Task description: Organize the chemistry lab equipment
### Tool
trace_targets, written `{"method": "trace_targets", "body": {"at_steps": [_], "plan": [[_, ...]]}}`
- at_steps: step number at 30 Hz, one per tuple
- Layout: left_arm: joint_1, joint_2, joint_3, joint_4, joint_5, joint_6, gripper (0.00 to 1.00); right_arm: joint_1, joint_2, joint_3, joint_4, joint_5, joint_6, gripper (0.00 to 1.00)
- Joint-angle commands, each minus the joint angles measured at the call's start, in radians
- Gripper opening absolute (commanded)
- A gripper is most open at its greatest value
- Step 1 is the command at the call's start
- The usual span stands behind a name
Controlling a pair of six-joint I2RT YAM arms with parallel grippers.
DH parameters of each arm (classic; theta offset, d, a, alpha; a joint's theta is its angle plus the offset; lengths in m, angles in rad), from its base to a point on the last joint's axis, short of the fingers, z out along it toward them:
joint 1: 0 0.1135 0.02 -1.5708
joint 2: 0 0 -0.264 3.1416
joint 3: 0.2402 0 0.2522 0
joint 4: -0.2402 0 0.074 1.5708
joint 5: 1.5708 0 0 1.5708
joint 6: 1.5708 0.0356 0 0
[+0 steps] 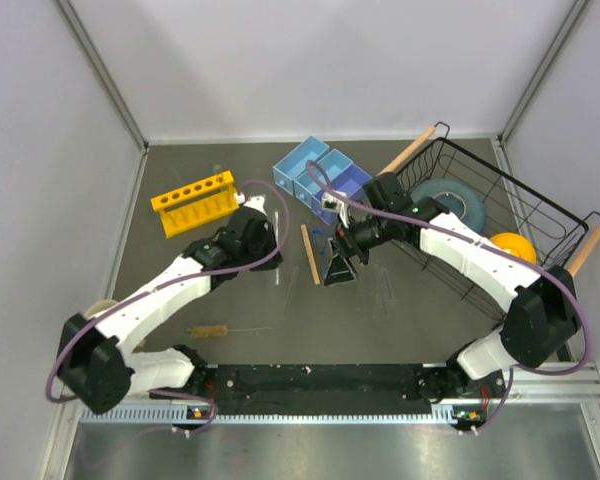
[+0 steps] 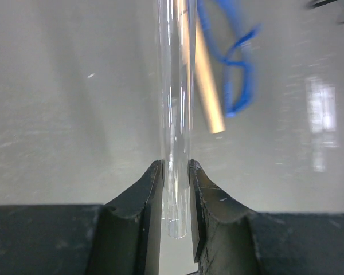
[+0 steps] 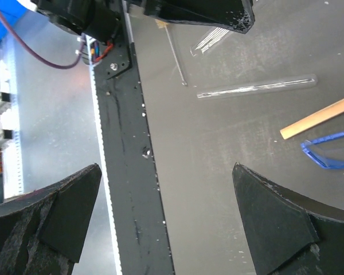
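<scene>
In the left wrist view my left gripper (image 2: 175,167) is shut on a clear glass tube (image 2: 175,103), which stands straight out between the pads. A flat wooden stick (image 2: 207,86) and the blue-framed safety glasses (image 2: 238,69) lie on the table beyond it. From above, the left gripper (image 1: 265,228) sits between the yellow rack (image 1: 192,203) and the wooden stick (image 1: 309,253). My right gripper (image 1: 340,270) hangs open over the table middle, nothing between its fingers (image 3: 275,223). Loose glass tubes (image 3: 258,87) lie near it. The bristle brush (image 1: 208,330) lies at the front left.
Blue bins (image 1: 320,175) stand at the back centre. A black wire basket (image 1: 500,215) with wooden handles at the right holds a grey-blue plate (image 1: 450,200) and a yellow bowl (image 1: 513,245). The black base rail (image 3: 129,189) runs along the near edge.
</scene>
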Motion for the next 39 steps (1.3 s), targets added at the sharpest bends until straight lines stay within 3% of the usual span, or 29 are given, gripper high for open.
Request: {"method": "trace_targets", "body": {"at_steps": [1, 5, 10, 15, 22, 25, 28, 29, 32, 38, 39], "plan": [[0.002, -0.146, -0.056, 0.217, 0.164, -0.091, 0.14, -0.028, -0.023, 0.026, 0.089, -0.138, 0.092, 0.99], [-0.002, -0.221, -0.105, 0.473, 0.268, -0.205, 0.13, -0.033, -0.012, 0.044, 0.167, -0.178, 0.263, 0.99], [-0.028, -0.215, -0.111, 0.611, 0.255, -0.312, 0.13, -0.031, 0.003, 0.053, 0.296, -0.181, 0.472, 0.98], [-0.056, -0.181, -0.099, 0.706, 0.198, -0.386, 0.13, -0.028, 0.026, 0.056, 0.327, -0.143, 0.529, 0.96], [-0.111, -0.140, -0.084, 0.739, 0.143, -0.418, 0.13, -0.031, 0.029, 0.056, 0.316, -0.062, 0.522, 0.85], [-0.122, -0.140, -0.093, 0.749, 0.133, -0.427, 0.14, -0.036, 0.034, 0.058, 0.315, -0.052, 0.523, 0.77], [-0.130, -0.152, -0.097, 0.751, 0.111, -0.429, 0.13, -0.037, 0.032, 0.055, 0.313, -0.040, 0.529, 0.54], [-0.130, -0.158, -0.100, 0.739, 0.072, -0.431, 0.13, -0.037, 0.032, 0.052, 0.315, -0.037, 0.529, 0.41], [-0.133, -0.171, -0.111, 0.737, 0.052, -0.435, 0.13, -0.037, 0.018, 0.029, 0.316, -0.019, 0.529, 0.29], [-0.133, -0.171, -0.116, 0.725, 0.051, -0.428, 0.15, -0.037, -0.002, 0.004, 0.326, -0.012, 0.514, 0.14], [-0.133, -0.172, -0.116, 0.725, 0.054, -0.420, 0.20, -0.039, -0.002, 0.003, 0.326, -0.018, 0.511, 0.13]]}}
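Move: The left hand already holds a test tube; the open right gripper it is taken to lies roughly 12 cm to its right, 7 cm back and 7 cm higher. From that left hand, the wooden stick lies some 8 cm right and 2 cm ahead, the blue goggles about 11 cm right and 2 cm ahead, both 12 cm down. From the right hand, the tube's middle is about 13 cm left, 9 cm ahead and 4 cm lower. Up and to the right, the left arm carries the test tube about 14 cm higher and 10 cm across to the right gripper, rolling some 45 degrees with its left side sinking and keeping its grip. The right hand rises and eases left and forward by 3 to 4 cm each, turning a little, then shuts its wide-open fingers and pinches the tube's lower end beside the left fingers. ##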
